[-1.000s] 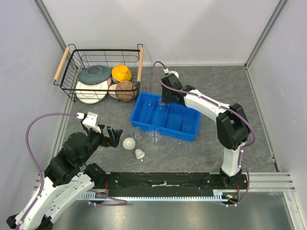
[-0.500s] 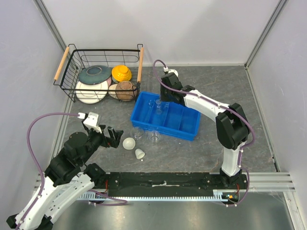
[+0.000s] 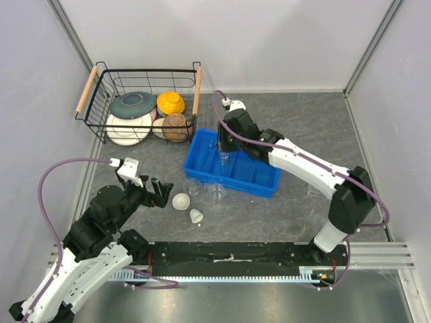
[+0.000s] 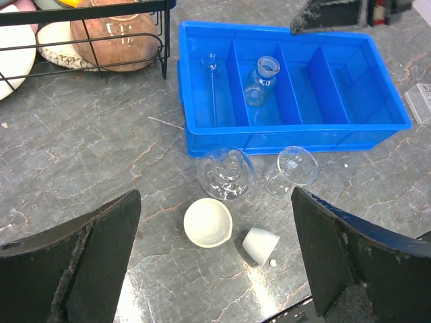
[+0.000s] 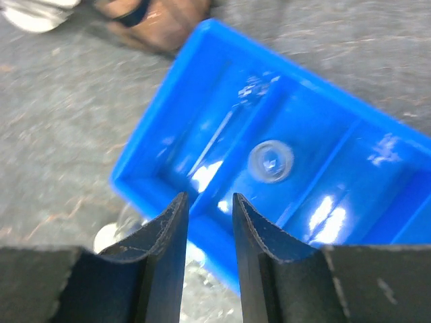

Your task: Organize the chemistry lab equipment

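Observation:
A small clear bottle [image 4: 260, 81] [image 5: 271, 161] stands in the second compartment of the blue tray [image 3: 264, 186] [image 4: 296, 138]. A thin glass funnel [image 4: 211, 67] lies in the first compartment. My right gripper [image 3: 221, 145] [image 5: 209, 196] hovers over the tray's left end, open, with nothing between its fingers. On the table in front of the tray sit a round clear flask [image 4: 226, 173] [image 3: 194, 188], a clear beaker [image 4: 291, 171] [image 3: 216, 193], a white dish [image 4: 208, 222] [image 3: 180, 200] and a tipped white cup [image 4: 260, 243] [image 3: 196, 216]. My left gripper [image 3: 161, 194] [image 4: 216, 192] is wide open just left of them.
A wire basket [image 3: 149, 70] with wooden handles holds coloured bowls and plates at the back left, close to the tray's left corner. A small clear flat piece [image 4: 421, 101] lies on the table right of the tray. Grey walls enclose the table.
My right gripper has opened a little, and the small bottle still stands in the tray. Its arm has moved up. The left arm has not moved.

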Controlling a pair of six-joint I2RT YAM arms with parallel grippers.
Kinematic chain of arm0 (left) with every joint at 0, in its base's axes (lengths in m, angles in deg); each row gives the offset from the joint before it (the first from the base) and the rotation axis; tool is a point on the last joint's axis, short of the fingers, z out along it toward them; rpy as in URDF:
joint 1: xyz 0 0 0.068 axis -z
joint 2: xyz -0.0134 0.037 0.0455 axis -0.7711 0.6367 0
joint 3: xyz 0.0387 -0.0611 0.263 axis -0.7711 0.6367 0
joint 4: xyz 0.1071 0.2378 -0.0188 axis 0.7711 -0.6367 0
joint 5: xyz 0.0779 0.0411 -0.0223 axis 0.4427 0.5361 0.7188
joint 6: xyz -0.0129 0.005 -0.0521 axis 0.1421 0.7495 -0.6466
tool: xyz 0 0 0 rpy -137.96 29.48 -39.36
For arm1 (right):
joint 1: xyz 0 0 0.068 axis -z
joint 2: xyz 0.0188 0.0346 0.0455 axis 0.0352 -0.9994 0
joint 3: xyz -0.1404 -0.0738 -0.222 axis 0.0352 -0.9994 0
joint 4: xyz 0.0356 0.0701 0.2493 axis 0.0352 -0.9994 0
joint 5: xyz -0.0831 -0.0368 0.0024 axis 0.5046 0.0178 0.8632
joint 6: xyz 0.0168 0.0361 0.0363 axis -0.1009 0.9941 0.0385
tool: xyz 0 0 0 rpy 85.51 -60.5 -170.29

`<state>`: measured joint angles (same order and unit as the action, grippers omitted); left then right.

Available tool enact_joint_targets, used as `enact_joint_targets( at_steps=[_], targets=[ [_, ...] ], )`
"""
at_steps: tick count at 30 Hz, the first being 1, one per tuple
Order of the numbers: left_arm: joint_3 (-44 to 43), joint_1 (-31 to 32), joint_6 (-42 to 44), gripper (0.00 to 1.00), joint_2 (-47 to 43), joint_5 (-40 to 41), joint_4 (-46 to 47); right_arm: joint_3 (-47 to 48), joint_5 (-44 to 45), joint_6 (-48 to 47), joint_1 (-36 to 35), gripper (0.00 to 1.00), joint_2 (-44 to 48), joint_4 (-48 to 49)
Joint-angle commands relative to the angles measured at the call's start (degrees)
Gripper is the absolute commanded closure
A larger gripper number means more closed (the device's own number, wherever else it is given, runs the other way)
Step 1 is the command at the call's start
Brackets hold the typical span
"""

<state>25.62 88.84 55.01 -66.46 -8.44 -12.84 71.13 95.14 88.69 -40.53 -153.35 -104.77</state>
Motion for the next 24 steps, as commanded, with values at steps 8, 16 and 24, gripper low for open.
enact_joint_targets(
  at_steps=[8, 16, 24],
  targets=[
    [-0.21, 0.10, 1.39, 0.00, 1.12, -1.87, 2.29, -9.90, 1.99, 2.10, -10.27, 0.61, 8.14, -5.82],
    [-0.38, 0.10, 1.74, 0.00, 4.11, -2.84, 1.67, -13.51, 3.75, 2.63, -11.86, 0.62, 5.50, -5.56],
    [-0.03, 0.10, 1.74, 0.00, 2.97, -2.67, 1.76, -15.26, 2.96, 3.15, -12.74, 0.62, 2.17, -3.37]
  ],
)
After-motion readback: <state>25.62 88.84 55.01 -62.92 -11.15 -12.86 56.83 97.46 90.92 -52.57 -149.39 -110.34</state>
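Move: The right hand, empty, is over the blue box; the clear beaker it goes for stands about 14 cm back towards the base, 2 cm to the left and some 12 cm lower. The flask stands about 8 cm left of the beaker and 1 cm farther out, the tipped white cup 6 cm left and 8 cm nearer the base; the glass bottle in the box is 2 cm ahead of the hand, level sideways, 11 cm below. From the left hand the beaker lies 4 cm ahead, 15 cm right, 17 cm below. The right hand leaves the box, sweeping back towards the base about 11 cm in all, at first rising slightly and bearing a little left, then drifting back right as it sinks some 8 cm net towards the beaker in front of the near wall. Along the way the fingers tip down more steeply and turn about 10 degrees counter-clockwise, staying partly open and ending close above the beaker, with no grip on it. ##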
